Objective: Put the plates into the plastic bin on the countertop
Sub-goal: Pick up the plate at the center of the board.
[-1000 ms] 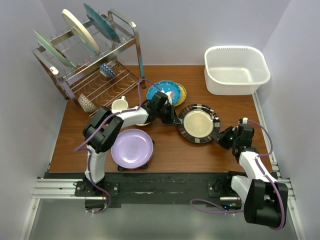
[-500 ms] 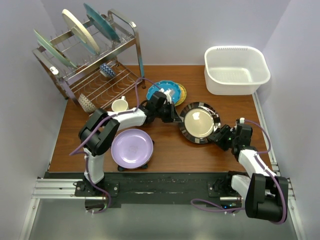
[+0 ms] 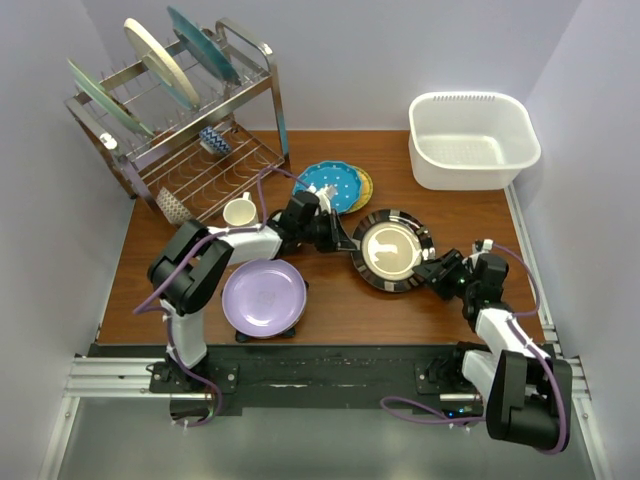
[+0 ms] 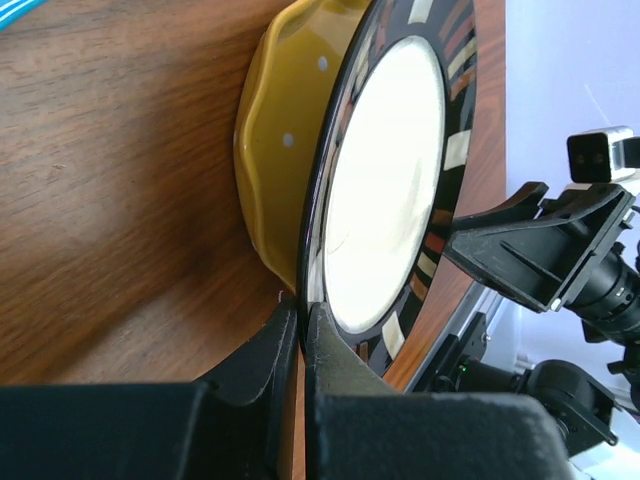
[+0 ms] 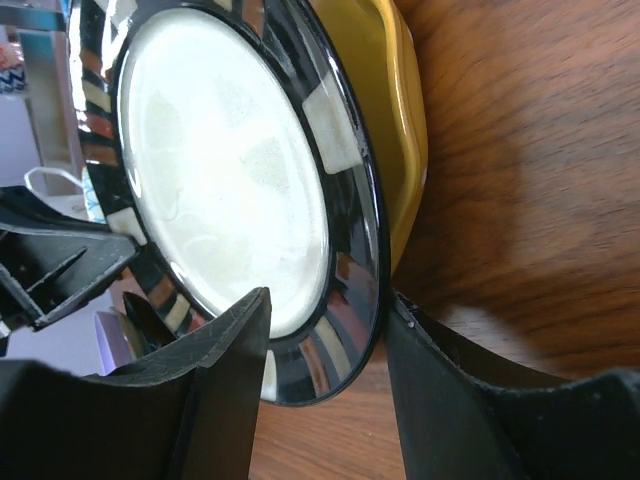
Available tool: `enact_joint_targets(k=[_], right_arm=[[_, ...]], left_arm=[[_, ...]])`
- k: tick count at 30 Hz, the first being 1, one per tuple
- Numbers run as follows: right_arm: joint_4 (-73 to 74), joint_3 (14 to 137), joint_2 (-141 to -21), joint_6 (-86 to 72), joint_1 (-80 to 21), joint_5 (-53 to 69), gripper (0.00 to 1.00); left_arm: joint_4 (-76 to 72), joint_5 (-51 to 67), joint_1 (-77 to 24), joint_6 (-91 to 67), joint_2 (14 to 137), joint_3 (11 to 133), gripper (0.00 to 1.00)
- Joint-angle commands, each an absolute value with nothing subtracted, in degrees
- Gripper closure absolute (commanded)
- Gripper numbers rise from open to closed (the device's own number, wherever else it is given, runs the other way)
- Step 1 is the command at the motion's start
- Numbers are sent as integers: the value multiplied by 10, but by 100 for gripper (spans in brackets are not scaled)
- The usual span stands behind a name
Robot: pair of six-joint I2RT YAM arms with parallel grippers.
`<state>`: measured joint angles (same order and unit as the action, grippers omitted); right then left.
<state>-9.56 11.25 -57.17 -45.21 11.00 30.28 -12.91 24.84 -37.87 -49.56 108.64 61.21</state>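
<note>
A black-rimmed plate [image 3: 390,250] with a beige centre lies mid-countertop [image 3: 330,310]. My left gripper [image 3: 340,240] is shut on its left rim; the left wrist view shows both jaws [image 4: 302,305] pinching the thin edge of that plate [image 4: 385,180]. My right gripper [image 3: 436,270] is open and straddles the right rim, one finger over the plate face [image 5: 220,170] and one outside the edge [image 5: 328,300]. A yellow dotted scalloped plate [image 4: 275,150] sits just behind, beside a blue dotted plate [image 3: 328,184]. A lavender plate [image 3: 264,297] lies front left. The white plastic bin [image 3: 473,150] stands back right.
A metal dish rack [image 3: 190,150] at the back left holds three upright plates [image 3: 160,62]. A small white cup [image 3: 240,210] stands in front of the rack. The lavender plate rests on a dark stand near the front edge.
My right gripper has gone from shut to open and now has its fingers either side of the plate's right rim. The plate and left gripper shifted slightly left.
</note>
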Motion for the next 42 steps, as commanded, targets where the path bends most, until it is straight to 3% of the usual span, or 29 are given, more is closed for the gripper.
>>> enact_joint_targets(k=[1, 5, 10, 26, 35, 42], right_arm=[[-171, 103, -544, -484, 115, 363, 48], [-217, 96, -540, -500, 118, 389, 49], [-238, 102, -542, -504, 118, 401, 49], [-279, 132, -572, -494, 118, 420, 48], [-287, 136, -598, -484, 120, 408, 49], [-364, 125, -648, -517, 123, 432, 52]], left_arm=[[-177, 310, -380, -496, 1058, 593, 100], [-252, 344, -370, -533, 1060, 559, 100], [-456, 424, -346, -636, 1084, 488, 100], [-512, 459, -347, -655, 1067, 487, 100], [-805, 496, -334, -839, 1118, 446, 100], [-725, 496, -334, -781, 1096, 454, 100]])
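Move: The striped-rim plate to lift is already pinched at its left rim by the left gripper; its middle lies about 9 cm to the right and 2 cm back from there. A yellow dish sits right under that plate, some 3 cm below the hand. The blue dotted plate is about 13 cm ahead and 6 cm to the left, the purple plate 13 cm back and 21 cm left. From the right gripper, the striped plate's middle is roughly 4 cm ahead and 7 cm left. Keep the left fingers shut on the rim, ease that gripper slightly back and left, then raise it while drawing farther back, about 4 cm up in all, rolling some 30 degrees so its fingers come nearly level. Meanwhile lift the right gripper about 4.5 cm and a little forward, tipping its fingers up, still half open around the opposite rim without pinching. ##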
